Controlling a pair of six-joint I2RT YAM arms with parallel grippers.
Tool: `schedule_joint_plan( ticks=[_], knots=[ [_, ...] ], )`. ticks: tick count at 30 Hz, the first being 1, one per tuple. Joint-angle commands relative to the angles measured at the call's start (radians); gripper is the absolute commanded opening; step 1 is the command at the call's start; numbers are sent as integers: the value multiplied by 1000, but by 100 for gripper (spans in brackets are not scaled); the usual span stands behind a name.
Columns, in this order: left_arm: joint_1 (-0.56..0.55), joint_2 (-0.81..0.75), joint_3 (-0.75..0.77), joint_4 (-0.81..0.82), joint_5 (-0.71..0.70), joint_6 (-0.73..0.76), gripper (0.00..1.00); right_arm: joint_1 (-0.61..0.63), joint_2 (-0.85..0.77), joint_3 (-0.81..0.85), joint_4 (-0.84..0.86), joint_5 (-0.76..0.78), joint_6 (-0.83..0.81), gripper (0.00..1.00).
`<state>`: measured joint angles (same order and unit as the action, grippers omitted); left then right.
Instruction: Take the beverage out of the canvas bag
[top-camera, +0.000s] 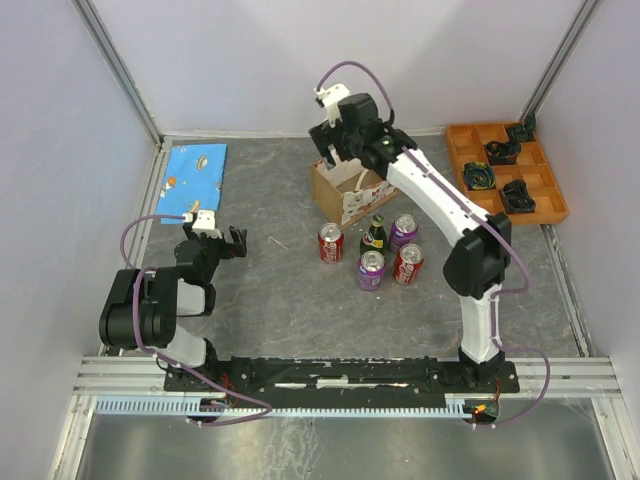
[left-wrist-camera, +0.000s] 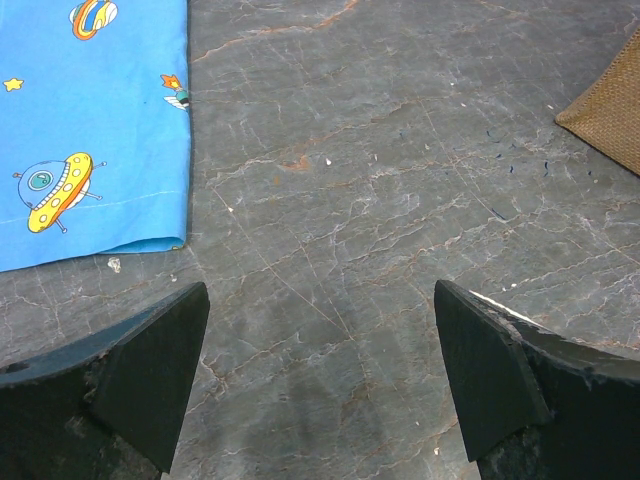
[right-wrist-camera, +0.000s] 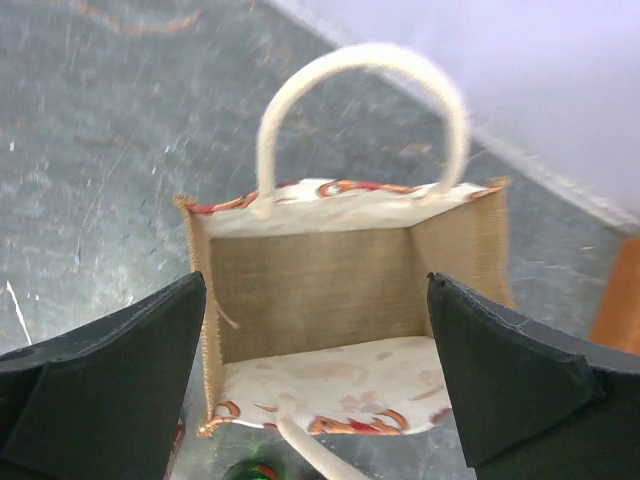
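Observation:
The canvas bag (top-camera: 347, 192) stands at the back middle of the table, tan-brown with white-and-red patterned panels and white loop handles. In the right wrist view the canvas bag (right-wrist-camera: 330, 290) is seen through its open mouth, and no drink shows inside. My right gripper (top-camera: 336, 155) hovers over the bag's far side; the right wrist view shows the gripper (right-wrist-camera: 318, 370) open and empty. Several drinks stand just in front of the bag: a red can (top-camera: 331, 243), a green bottle (top-camera: 374, 235) and a purple can (top-camera: 403, 232) among them. My left gripper (top-camera: 235, 243), also in its wrist view (left-wrist-camera: 320, 370), is open and empty low over the table.
An orange compartment tray (top-camera: 505, 170) with dark items sits at the back right. A blue patterned cloth (top-camera: 195, 178) lies at the back left, also in the left wrist view (left-wrist-camera: 90, 120). White walls close in the back and sides.

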<state>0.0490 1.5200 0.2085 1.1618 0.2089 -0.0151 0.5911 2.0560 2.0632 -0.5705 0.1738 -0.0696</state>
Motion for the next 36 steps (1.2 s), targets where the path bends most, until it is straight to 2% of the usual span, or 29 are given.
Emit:
schedule_joint_plan(
  ticks=[1,7,15,22,29,36],
  knots=[
    [3,0,8,60,-16,15,99,-47,-177,-52,146,113,-17,99],
    [3,2,7,61,-18,16,99,-287,-376,-314,252,56,164,99],
    [3,2,7,61,-17,15,99,-510,-592,-649,283,86,203,99],
    [3,1,8,60,-17,15,99,-534,-802,-937,348,73,220,99],
    [3,0,8,59,-17,15,99,-534,-901,-970,264,237,264,99],
    [3,0,8,60,-17,15,99,-533,-973,-1025,262,363,326,99]
  ],
)
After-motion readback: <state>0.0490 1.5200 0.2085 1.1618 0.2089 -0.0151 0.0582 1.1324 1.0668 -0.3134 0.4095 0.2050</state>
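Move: The emptied canvas bag stands almost under the open right hand, its middle about 4 cm back, 2 cm to the right and 16 cm below. Some 17 cm back and 3 cm left is the lone red can; the green bottle is about 18 cm back and 6 cm right. The orange tray lies some 39 cm right and 6 cm farther out. From the left hand, the bag is roughly 37 cm right and 9 cm ahead, about level in height. Rightward in one quick sweep of about 33 cm, the right hand leaves the canvas bag for the tray side: it first climbs about 10 cm, then sinks again while drawing back some 13 cm, and lifts slightly at the end. The wrist swings clockwise roughly 50 degrees; the fingers stay wide open and empty. ##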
